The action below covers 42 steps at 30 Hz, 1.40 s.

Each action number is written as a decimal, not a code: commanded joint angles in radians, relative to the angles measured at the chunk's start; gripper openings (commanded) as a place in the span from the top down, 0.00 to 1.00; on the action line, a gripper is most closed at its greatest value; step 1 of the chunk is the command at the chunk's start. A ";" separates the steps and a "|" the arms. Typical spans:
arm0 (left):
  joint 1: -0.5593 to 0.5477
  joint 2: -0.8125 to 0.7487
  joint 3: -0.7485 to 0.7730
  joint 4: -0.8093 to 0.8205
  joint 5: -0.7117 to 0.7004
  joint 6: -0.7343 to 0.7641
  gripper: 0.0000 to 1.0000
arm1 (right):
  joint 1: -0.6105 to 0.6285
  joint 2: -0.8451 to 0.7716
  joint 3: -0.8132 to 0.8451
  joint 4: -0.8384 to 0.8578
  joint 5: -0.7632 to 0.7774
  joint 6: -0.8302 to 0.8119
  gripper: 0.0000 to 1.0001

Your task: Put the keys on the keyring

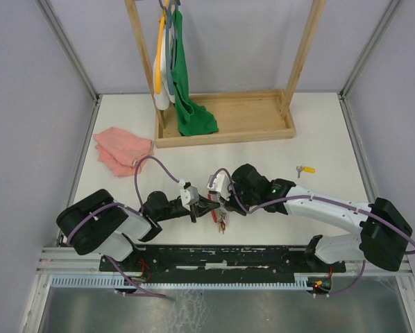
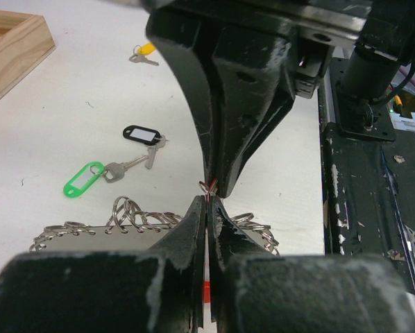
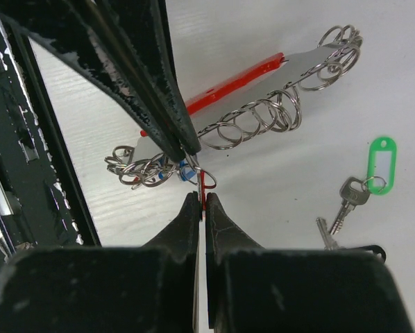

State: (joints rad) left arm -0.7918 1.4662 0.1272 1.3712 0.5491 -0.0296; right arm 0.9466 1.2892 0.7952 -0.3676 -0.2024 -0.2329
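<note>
The keyring (image 3: 243,80) is a flat strip, part red and part grey, carrying many wire rings (image 2: 132,216); it lies under both grippers. My left gripper (image 2: 207,201) is shut on one small ring in the air above the strip. Tip to tip with it, my right gripper (image 3: 205,198) is shut on a red-tagged key (image 3: 205,182), held edge-on with its ring at the left fingertips (image 3: 183,142). In the top view the two grippers (image 1: 203,205) (image 1: 220,203) meet near the table's front. Loose keys lie on the table: green-tagged (image 2: 89,177), black-tagged (image 2: 144,134) and yellow-tagged (image 1: 305,168).
A pink cloth (image 1: 122,149) lies at the left. A wooden rack (image 1: 225,128) with a green cloth (image 1: 187,83) hanging on it stands at the back. The black base rail (image 1: 228,257) runs along the near edge.
</note>
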 commanded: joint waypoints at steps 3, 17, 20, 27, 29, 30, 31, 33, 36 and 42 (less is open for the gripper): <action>-0.009 -0.008 -0.017 0.248 -0.049 0.059 0.97 | -0.005 0.073 0.066 -0.085 0.017 0.038 0.99; -0.030 -0.022 -0.042 0.293 -0.063 0.075 0.97 | -0.006 0.182 0.169 -0.144 -0.026 0.054 0.99; -0.030 -0.025 -0.062 0.262 -0.091 0.074 0.97 | -0.006 0.107 0.159 -0.143 0.028 0.007 0.99; -0.030 -0.045 -0.047 0.080 -0.111 0.104 0.88 | -0.004 0.013 0.173 -0.142 0.017 -0.094 0.99; -0.031 -0.056 -0.034 0.039 -0.106 0.113 0.82 | -0.005 0.010 0.180 -0.148 0.008 -0.115 0.99; -0.031 -0.064 -0.025 0.011 -0.099 0.119 0.80 | -0.004 0.009 0.184 -0.150 0.006 -0.122 0.99; -0.030 -0.069 -0.017 -0.011 -0.093 0.122 0.77 | -0.004 0.007 0.185 -0.154 0.000 -0.129 0.99; -0.030 -0.081 -0.012 -0.025 -0.075 0.125 0.71 | -0.004 0.006 0.187 -0.158 -0.008 -0.143 0.99; -0.031 -0.096 -0.008 -0.038 -0.046 0.136 0.64 | -0.004 0.004 0.183 -0.158 -0.015 -0.167 0.99; -0.030 -0.078 0.056 -0.125 0.023 0.153 0.58 | -0.004 0.008 0.192 -0.160 -0.011 -0.185 0.99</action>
State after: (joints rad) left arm -0.8177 1.3819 0.1223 1.2758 0.5087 0.0624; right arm 0.9459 1.3209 0.9367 -0.5480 -0.2043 -0.3889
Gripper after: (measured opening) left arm 0.411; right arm 0.023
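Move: Just to the left hand's right, about 1 cm off and level with its fingertips, is the small split ring with red on it, pinched by the right fingers; it lies about 1 cm to the right hand's left. The ringed metal plate hangs some 4 cm below the left hand and about 1 cm ahead. The green key tag lies about 7 cm ahead of that hand, 5 cm right and 8 cm down; the black tag 4 cm ahead, 11 cm right, as low. Dipping and shifting about 1.5 cm each down and to its left, the right hand keeps its pinch on the split ring, then lifts some 4 cm while drawing back about 2 cm to the right, away from the left fingertips. The left hand stays within about 1 cm, rising and settling again, and late on opens its fingers to nearly half, letting go of the ring work. ##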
